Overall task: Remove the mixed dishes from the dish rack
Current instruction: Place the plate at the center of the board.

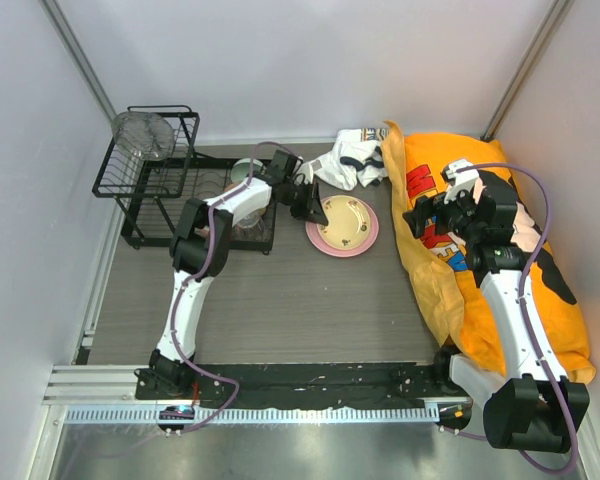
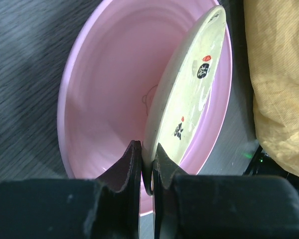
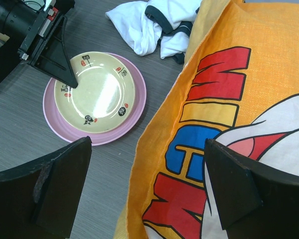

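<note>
The large pink plate point(image 1: 320, 243) lies flat on the table right of the dish rack point(image 1: 130, 205). The smaller tan shallow dish point(image 1: 346, 220) sits in it. My left gripper point(image 1: 315, 208) is shut on the tan dish's near-left rim. In the left wrist view both fingers pinch that rim point(image 2: 148, 164), with the tan dish point(image 2: 189, 89) over the pink plate point(image 2: 109, 89). My right gripper point(image 1: 427, 215) hangs open over an orange cloth, holding nothing. Its wrist view shows the tan dish point(image 3: 97, 92) and pink plate point(image 3: 132, 114) to the far left. A mint-green bowl point(image 1: 247, 170) sits at the rack's right end.
A clear glass item point(image 1: 145, 135) rests in the rack's raised upper basket. A crumpled white cloth point(image 1: 352, 160) lies behind the plate. A large orange printed cloth point(image 1: 480, 290) covers the table's right side. White walls close in both sides and the back.
</note>
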Tool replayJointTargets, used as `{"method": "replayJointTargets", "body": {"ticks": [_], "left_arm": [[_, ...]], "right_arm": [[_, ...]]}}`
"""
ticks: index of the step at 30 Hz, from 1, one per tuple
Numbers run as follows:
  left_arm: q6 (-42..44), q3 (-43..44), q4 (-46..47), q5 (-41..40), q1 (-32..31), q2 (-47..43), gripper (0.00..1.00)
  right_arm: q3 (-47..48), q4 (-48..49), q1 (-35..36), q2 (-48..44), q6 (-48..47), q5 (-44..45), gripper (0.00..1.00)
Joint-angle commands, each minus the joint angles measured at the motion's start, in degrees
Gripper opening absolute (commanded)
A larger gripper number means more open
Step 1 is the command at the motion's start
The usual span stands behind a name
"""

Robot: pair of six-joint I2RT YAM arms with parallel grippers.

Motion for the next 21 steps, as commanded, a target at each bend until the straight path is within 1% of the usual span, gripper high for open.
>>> {"method": "replayJointTargets", "body": {"ticks": [1,5,10,14,17,19,21], "left_arm": [[1.9,1.6,0.0,-0.2,-0.5,-0.2,0.09],[2.4,1.6,-0.6,-0.5,-0.6,-0.3,0.12],[3.8,2.0,-1.5,-1.5,-0.6,-0.3,0.2],[4.3,2.3,-2.0,-2.2,-0.6,-0.3,0.22],[4.7,2.7,-2.5,-2.6,-0.6,-0.2,0.26],[4.9,2.8,-2.6,-2.8,-0.6,-0.2,0.32],[5.0,3.1,-2.8,-3.0,-0.6,-0.2,0.36]], "right_arm": [[1.1,2.2,-0.3,-1.1,-0.3,-0.2,1.0],[1.1,2.3,-0.3,-1.1,-0.3,-0.3,0.99],[1.1,2.2,-0.3,-1.0,-0.3,-0.4,1.0],[1.0,2.3,-0.3,-1.0,-0.3,-0.4,1.0],[1.0,2.2,-0.3,-1.1,-0.3,-0.4,1.0],[1.1,2.3,-0.3,-1.0,-0.3,-0.4,1.0],[1.1,2.2,-0.3,-1.0,-0.3,-0.4,1.0]]}}
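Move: The left hand holds the cream plate by its left rim. The plate's middle lies some 5 cm to the right of that hand, level with it fore and aft and about 1 cm below. Beneath it, the pink plate's middle is about 4 cm right, 1 cm back and 3 cm down. The white cloth lies roughly 14 cm ahead and 6 cm right. From the idle right hand, the cream plate lies around 19 cm left, 8 cm ahead and 20 cm below. The left fingers ease off their pinch on the cream plate's left rim, opening from nearly shut to about a third while still straddling the rim. The hand first stays in place over the pink plate, then sinks slightly, less than 1 cm, and drifts about half a centimetre left, barely turning. ##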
